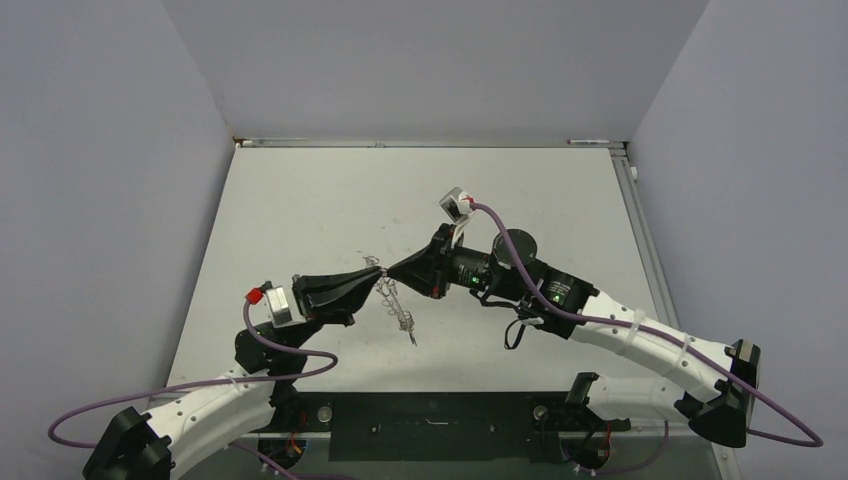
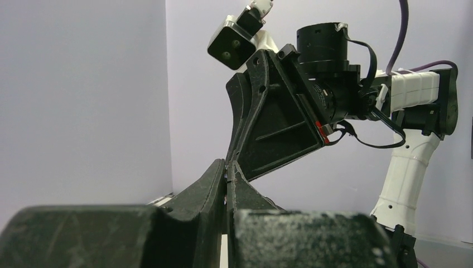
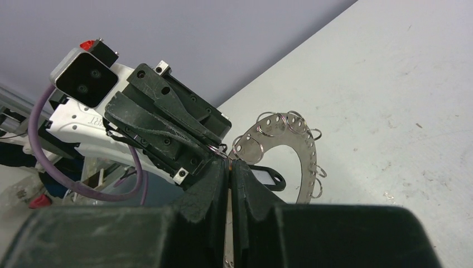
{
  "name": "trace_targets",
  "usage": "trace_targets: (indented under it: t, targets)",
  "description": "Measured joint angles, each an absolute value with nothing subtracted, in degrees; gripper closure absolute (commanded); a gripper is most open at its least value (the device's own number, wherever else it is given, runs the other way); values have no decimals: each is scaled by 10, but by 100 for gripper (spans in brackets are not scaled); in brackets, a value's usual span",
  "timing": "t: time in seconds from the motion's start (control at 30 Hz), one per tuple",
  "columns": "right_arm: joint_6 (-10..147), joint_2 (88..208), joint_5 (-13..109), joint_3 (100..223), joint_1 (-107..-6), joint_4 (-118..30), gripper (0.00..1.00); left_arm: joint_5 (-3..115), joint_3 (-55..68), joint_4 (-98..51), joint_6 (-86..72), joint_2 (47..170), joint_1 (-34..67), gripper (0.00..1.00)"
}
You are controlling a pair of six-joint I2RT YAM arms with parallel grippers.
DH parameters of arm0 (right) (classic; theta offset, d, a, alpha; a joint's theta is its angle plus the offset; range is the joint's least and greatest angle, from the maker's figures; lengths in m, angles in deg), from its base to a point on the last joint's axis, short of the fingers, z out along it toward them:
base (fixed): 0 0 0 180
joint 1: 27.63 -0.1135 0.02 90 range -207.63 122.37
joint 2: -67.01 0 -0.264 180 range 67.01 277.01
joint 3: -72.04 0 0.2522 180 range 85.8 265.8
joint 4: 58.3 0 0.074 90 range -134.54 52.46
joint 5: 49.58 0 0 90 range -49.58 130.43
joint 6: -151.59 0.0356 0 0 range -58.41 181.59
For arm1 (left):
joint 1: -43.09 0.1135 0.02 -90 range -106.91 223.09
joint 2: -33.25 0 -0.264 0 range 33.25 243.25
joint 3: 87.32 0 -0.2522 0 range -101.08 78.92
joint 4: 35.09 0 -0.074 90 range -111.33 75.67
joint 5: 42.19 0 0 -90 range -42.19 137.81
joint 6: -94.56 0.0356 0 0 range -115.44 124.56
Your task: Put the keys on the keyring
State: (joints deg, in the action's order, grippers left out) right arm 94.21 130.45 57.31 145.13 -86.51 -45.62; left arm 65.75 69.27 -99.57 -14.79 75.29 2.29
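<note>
The keyring (image 3: 305, 139) (image 1: 393, 298), a flat grey metal ring rimmed with thin wire loops, hangs above the table between my two grippers. In the right wrist view a small dark-framed tag (image 3: 266, 176) lies against it. My left gripper (image 1: 377, 271) is shut, with a glint of metal pinched at its tips (image 2: 226, 167). My right gripper (image 1: 393, 272) meets it tip to tip and is shut on a thin wire loop (image 3: 229, 161). A thin dark-tipped piece (image 1: 410, 336) dangles under the ring. I cannot tell whether it is the keys.
The white table (image 1: 300, 210) is walled in grey on three sides, with a rail along its right edge (image 1: 640, 240). Purple cables (image 1: 520, 255) trail from both arms. The black base plate (image 1: 430, 425) sits at the near edge.
</note>
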Motion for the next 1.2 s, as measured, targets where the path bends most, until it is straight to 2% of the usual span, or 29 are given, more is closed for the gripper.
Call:
trace_targets:
  t: [0.5, 0.57, 0.63, 0.7, 0.83, 1.03, 1.2]
  targets:
    - [1069, 1315, 619, 1405, -843, -553, 94, 642, 692, -1055, -147, 785, 23, 100]
    - [1078, 1315, 621, 1400, -842, -564, 89, 641, 692, -1057, -147, 787, 23, 100]
    - [1088, 1317, 628, 1393, -841, -583, 73, 640, 689, -1062, -147, 790, 23, 100]
    - [1096, 1322, 640, 1388, -838, -599, 62, 640, 685, -1067, -148, 794, 23, 100]
    - [1078, 1327, 658, 1388, -835, -587, 50, 640, 685, -1069, -148, 797, 23, 100]
    - [968, 1294, 656, 1421, -818, -499, 47, 640, 685, -1069, -148, 788, 23, 100]
    - [865, 1236, 655, 1427, -816, -493, 52, 641, 685, -1069, -149, 787, 22, 100]
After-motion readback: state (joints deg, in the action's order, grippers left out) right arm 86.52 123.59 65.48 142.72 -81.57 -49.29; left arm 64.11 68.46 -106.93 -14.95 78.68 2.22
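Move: The right fingertips are shut on the wire loop of the keyring right at the left fingertips, only about 1 cm to the right hand's left and level with it. The grey disc of the keyring hangs with its middle about 4 cm back and some 5 cm below the right hand. The loop lies at the left hand's own pinch, 0 to 1 cm to its right. After twisting roughly 15 degrees, the right hand opens, freeing the loop, and retreats about 4 cm right and up. ##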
